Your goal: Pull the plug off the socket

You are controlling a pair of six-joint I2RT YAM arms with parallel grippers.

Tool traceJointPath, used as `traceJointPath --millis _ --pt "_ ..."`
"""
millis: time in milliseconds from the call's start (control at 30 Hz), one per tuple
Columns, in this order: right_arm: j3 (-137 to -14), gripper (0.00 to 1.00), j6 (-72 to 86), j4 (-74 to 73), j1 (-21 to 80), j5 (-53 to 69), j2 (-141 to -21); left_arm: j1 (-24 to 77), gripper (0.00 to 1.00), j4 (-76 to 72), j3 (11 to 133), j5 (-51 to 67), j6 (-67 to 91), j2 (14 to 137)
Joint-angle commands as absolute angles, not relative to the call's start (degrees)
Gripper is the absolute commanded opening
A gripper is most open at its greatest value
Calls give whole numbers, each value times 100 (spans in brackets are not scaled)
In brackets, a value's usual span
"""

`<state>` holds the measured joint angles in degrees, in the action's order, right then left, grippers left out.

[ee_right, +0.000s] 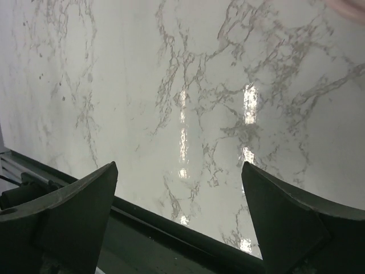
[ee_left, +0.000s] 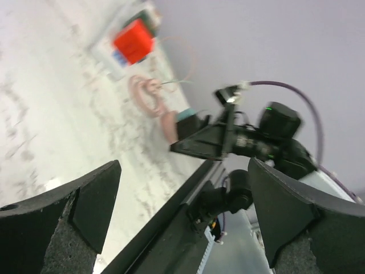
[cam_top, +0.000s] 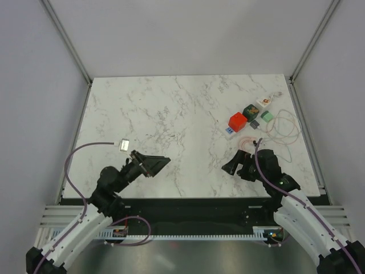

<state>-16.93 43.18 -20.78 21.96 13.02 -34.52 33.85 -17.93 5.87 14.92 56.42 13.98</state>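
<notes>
The socket, a narrow white power strip [cam_top: 229, 131], lies diagonally at the table's back right. Several plugs sit along it: a red cube plug [cam_top: 238, 120] at its near end, a dark green one [cam_top: 250, 109] and a white one [cam_top: 264, 103] farther back. The left wrist view shows the red plug [ee_left: 133, 41] on the strip [ee_left: 107, 59] in the distance. My left gripper [cam_top: 161, 163] [ee_left: 182, 171] is open and empty, raised at the table's front left. My right gripper [cam_top: 231, 164] [ee_right: 181, 171] is open and empty, near the front edge, short of the strip.
A coiled pink cable [cam_top: 246, 141] [ee_left: 149, 94] lies between the right gripper and the strip. A thin white cable loop [cam_top: 285, 129], a green block [cam_top: 267, 116] and a grey block [cam_top: 255, 122] lie beside the strip. The small white thing at the left is my left wrist camera.
</notes>
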Motion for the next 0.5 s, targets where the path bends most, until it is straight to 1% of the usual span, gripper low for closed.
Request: traceJointPath --millis 0,33,67,133,167,200,267,300,367,400,467 --pt "-2171 98 3832 -2566 2180 677 -3463 3401 100 -1037 1343 528 5731 2659" --pt "-2241 98 3884 -2619 2188 642 -3463 3401 100 -872 1519 440 5713 3002" --pt "-2320 98 4024 -2706 2180 581 -3472 3410 100 -705 1938 152 5817 3745" --pt "-2627 98 4148 -3031 2180 352 -3550 3401 100 -284 2423 -191 6089 4435" --pt "-2741 98 4279 -3171 2188 247 -3594 3410 100 -38 2948 -376 6195 4847" --pt "-2873 98 4332 -3312 2180 124 -3708 3401 100 130 3214 -430 6066 5530" --pt "-3303 98 4324 -3857 2180 -297 -3858 3393 100 298 3968 -422 5445 6281" --pt "-3461 98 4211 -4041 2180 -447 -4041 3393 100 290 4199 -387 5223 6972" --pt "-3910 98 4192 -4525 2180 -894 -4244 3393 100 281 4847 -361 4827 7556" --pt "-3989 98 4192 -4596 2180 -870 -4428 3401 100 90 4999 -343 4738 7837" --pt "-4192 98 4114 -4746 2180 -800 -4622 3401 100 -760 5063 -107 4362 8383"
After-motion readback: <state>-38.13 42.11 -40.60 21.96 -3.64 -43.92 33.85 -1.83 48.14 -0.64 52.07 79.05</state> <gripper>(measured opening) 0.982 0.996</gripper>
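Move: The red plug stands about 19 cm ahead of the left hand, 32 cm to its right and 18 cm below; from the right hand, some 17 cm ahead, 5 cm right and 4 cm lower. Beyond the red plug, the green plug is about 5 cm farther out and 7 cm right; the strip's blue socket is some 5 cm nearer and 4 cm left of the red plug. Left hand sweeps about 16 cm forward, dipping rightward towards the red plug; right rises 5 cm, drifting right; both open. ##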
